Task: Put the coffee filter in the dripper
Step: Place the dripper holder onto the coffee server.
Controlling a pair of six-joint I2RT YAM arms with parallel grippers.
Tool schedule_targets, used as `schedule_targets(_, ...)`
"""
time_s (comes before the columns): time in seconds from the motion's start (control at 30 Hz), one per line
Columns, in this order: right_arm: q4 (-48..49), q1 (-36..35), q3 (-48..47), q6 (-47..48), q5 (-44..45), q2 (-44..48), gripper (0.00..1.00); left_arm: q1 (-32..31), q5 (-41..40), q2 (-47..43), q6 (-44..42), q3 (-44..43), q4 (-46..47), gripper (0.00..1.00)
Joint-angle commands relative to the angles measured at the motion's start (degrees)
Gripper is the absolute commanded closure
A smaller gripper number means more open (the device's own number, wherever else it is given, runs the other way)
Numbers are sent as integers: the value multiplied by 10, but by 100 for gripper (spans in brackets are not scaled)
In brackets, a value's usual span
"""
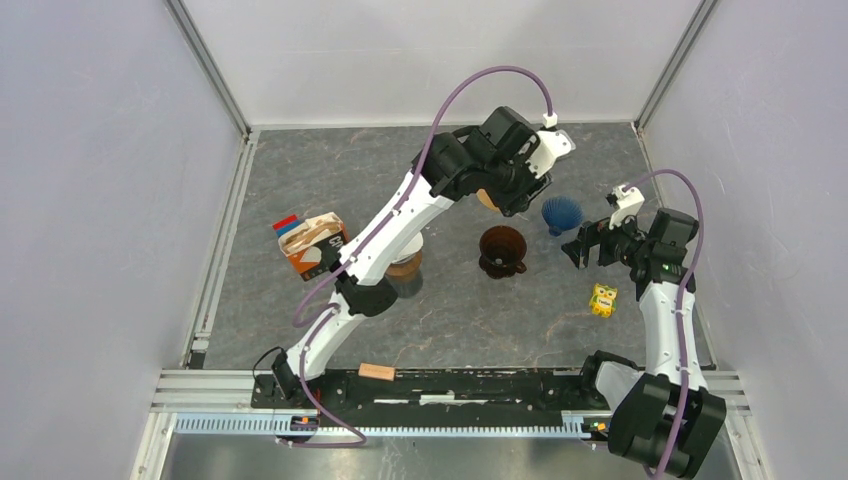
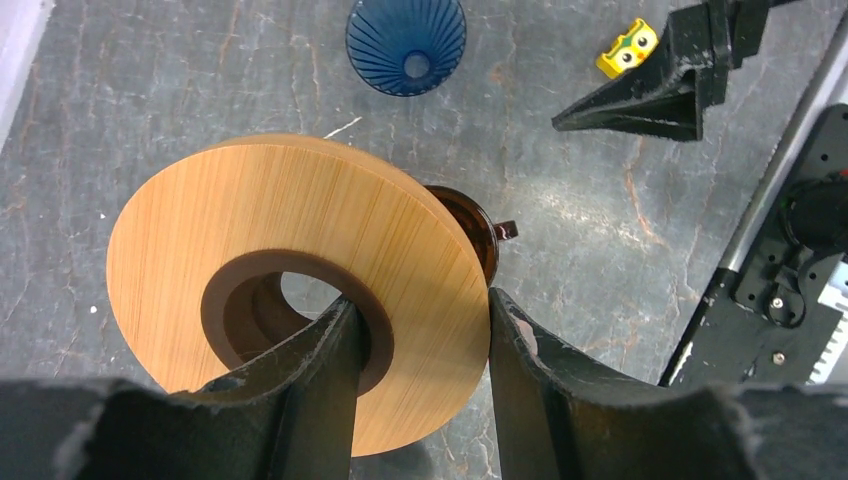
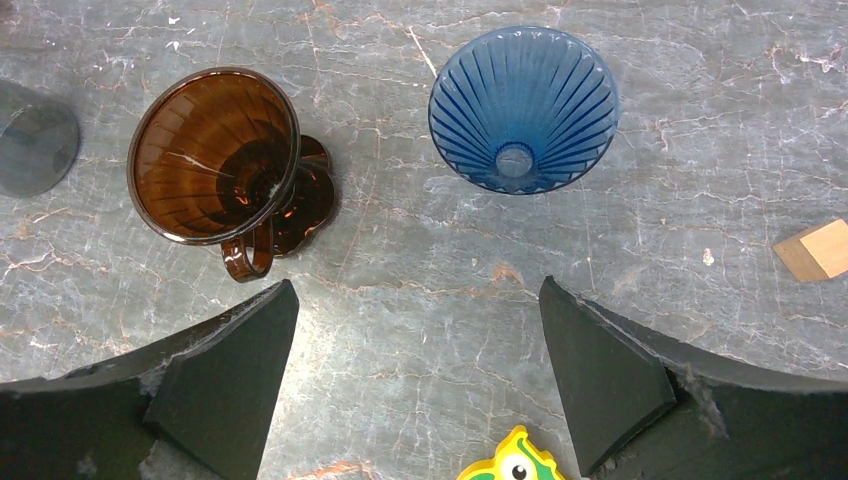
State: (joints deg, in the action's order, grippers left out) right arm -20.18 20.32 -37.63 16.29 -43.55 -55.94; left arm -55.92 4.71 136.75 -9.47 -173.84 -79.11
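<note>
My left gripper (image 2: pixel 420 305) is shut on a flat wooden ring (image 2: pixel 300 230): one finger goes through its dark-lined hole and the other presses its outer rim. It holds the ring in the air above the table, partly over the brown glass dripper (image 1: pixel 502 250); in the left wrist view only that dripper's edge (image 2: pixel 480 235) peeks out from under the ring. A blue ribbed dripper (image 3: pixel 522 105) stands just right of the brown one (image 3: pixel 215 155). Pale brown coffee filters stick out of an orange box (image 1: pixel 312 245) at the left. My right gripper (image 3: pixel 415 290) hangs open near both drippers, holding nothing.
A yellow toy (image 1: pixel 602 299) lies near my right gripper. A glass vessel with a brown collar (image 1: pixel 405 272) stands under the left arm. A small wooden block (image 3: pixel 812 250) lies right of the blue dripper, and another (image 1: pixel 377 372) rests on the front rail.
</note>
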Motion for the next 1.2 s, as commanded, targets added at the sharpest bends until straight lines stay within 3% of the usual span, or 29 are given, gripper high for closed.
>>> schedule_targets(0.0,26,2,3,-8,-11,-4,2,5,-65,-19,23,-21,52,98)
schedule_targets(0.6,34,2,-12,13,-27,39,2,40,-50,27,40,31,52,98)
schedule_targets(0.8,31,2,-11,16,-28,35,2,48,36,-6,41,110,31,98)
schedule_targets(1.17,35,2,0,7,-29,37,2,62,111,-88,61,200,27,98)
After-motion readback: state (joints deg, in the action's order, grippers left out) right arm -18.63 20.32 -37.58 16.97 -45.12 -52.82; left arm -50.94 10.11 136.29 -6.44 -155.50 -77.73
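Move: The brown dripper stands about 22 cm below the left hand, which holds the light wooden dripper holder, and roughly 4 cm to its right, level with it fore and aft. The coffee server with the filter-lined dripper is some 20 cm to that hand's left and 3 cm back. The blue dripper is about 16 cm right and 9 cm ahead, the green owl 9 cm left and 18 cm ahead. From the right hand, the brown dripper is around 16 cm left, level fore and aft, 10 cm lower. The light wooden dripper holder, still pinched in the left hand, is first swung forward about 5 cm, then brought down some 10 cm and partly back towards the brown dripper, easing a little to the left throughout. On the way down the wrist tips the fingers about 20 degrees steeper towards the table. The empty right hand, still wide open, rises about 2 cm. ##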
